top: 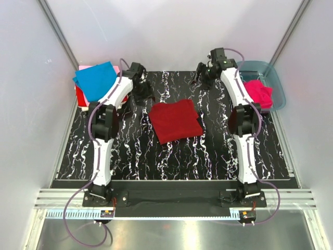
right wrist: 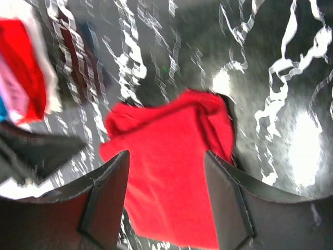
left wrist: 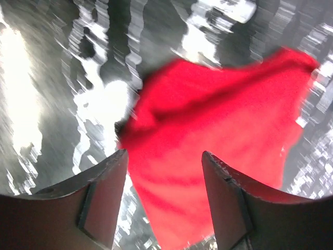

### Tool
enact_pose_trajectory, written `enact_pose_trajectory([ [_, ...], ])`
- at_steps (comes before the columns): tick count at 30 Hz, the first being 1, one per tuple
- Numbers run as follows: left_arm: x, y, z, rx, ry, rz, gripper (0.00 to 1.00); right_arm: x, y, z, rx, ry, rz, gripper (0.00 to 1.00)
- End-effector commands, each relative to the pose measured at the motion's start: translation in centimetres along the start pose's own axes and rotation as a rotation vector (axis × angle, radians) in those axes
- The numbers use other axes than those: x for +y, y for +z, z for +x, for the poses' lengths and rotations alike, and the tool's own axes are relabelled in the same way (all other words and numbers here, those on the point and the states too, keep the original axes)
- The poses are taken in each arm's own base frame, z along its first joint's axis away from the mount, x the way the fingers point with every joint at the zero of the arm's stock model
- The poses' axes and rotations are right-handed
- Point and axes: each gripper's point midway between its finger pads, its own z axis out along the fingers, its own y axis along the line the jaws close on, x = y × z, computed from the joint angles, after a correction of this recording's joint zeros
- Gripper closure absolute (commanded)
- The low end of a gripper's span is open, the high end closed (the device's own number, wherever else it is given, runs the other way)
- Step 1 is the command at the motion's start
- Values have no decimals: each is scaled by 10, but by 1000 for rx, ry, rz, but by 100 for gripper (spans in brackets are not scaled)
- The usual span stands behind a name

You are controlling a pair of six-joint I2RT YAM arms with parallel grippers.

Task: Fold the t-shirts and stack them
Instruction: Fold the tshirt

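A dark red t-shirt [top: 175,120] lies folded into a rough square on the middle of the table. It also shows in the left wrist view [left wrist: 218,130] and the right wrist view [right wrist: 171,166]. My left gripper [top: 143,95] hovers above the table behind its left corner, open and empty [left wrist: 164,156]. My right gripper [top: 198,78] hovers behind its right corner, open and empty [right wrist: 166,156]. A stack of folded shirts topped by a bright blue one [top: 96,79] sits at the back left. A hot pink shirt [top: 258,92] lies bunched in the tub.
A translucent blue-grey plastic tub [top: 277,88] stands at the back right. The table is black with white marbling [top: 208,151]. White walls close in on the left, back and right. The stack's red, pink and white layers show in the right wrist view [right wrist: 23,78].
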Motion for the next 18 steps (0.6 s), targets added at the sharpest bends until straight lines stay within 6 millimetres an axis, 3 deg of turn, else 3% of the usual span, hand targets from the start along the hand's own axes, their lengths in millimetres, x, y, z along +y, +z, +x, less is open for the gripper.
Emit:
enact_pose_trajectory([
  [1, -22, -28, -3, -9, 53, 86, 35, 7, -23, 28, 90, -12, -3, 34],
  [2, -22, -39, 5, -26, 57, 100, 34, 24, -53, 22, 19, -31, -43, 34],
  [3, -24, -45, 6, -52, 57, 117, 31, 26, -59, 24, -12, -19, -62, 33],
  [4, -30, -51, 0, -106, 69, 146, 31, 7, -42, 44, -7, -9, -56, 32],
  [5, -35, -71, 1, -152, 80, 167, 30, 17, -70, 42, -72, -25, -73, 31],
  [6, -25, -66, 13, -134, 78, 149, 30, 14, -74, 49, -82, -18, -68, 31],
  [7, -24, -71, 14, -159, 85, 153, 30, -1, -67, 68, -56, -2, -55, 31],
  [8, -23, -84, 14, -201, 90, 152, 30, 5, -84, 73, -79, -15, -78, 31],
  [9, -11, -76, 29, -175, 81, 132, 30, 2, -86, 82, -73, -9, -79, 31],
  [10, -9, -76, 29, -194, 83, 135, 30, -13, -79, 101, -52, 6, -67, 31],
  [11, 1, -74, 42, -183, 80, 117, 30, -6, -93, 105, -79, -9, -98, 31],
  [13, 5, -70, 45, -198, 87, 126, 32, -22, -89, 130, -68, 8, -97, 31],
  [15, 12, -60, 58, -178, 86, 132, 33, -22, -98, 141, -89, 14, -126, 31],
  [16, 12, -57, 57, -188, 90, 139, 33, -34, -91, 158, -76, 22, -129, 30],
  [18, 16, -44, 63, -160, 87, 141, 34, -32, -96, 171, -89, 22, -182, 30],
])
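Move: The red t-shirt, folded into a small block, lies roughly 10 cm back and 11 cm to the right of the left hand, some 10 cm below it; from the right hand it is about 18 cm back, 7 cm to the left and 15 cm down. The stack of folded shirts stands around 23 cm to the left hand's left and 7 cm farther out. The bin is about 30 cm to the right hand's right, level with it. Over the red t-shirt's two sides both empty, open hands draw back from beyond its far edge: the right by some 20 cm, dipping about 4 cm and partly rising again as it nears the right side, the left by about 9 cm near the far-left corner, first dipping, then rising. The left fingers tip slightly forward; neither hand shows a grip. ##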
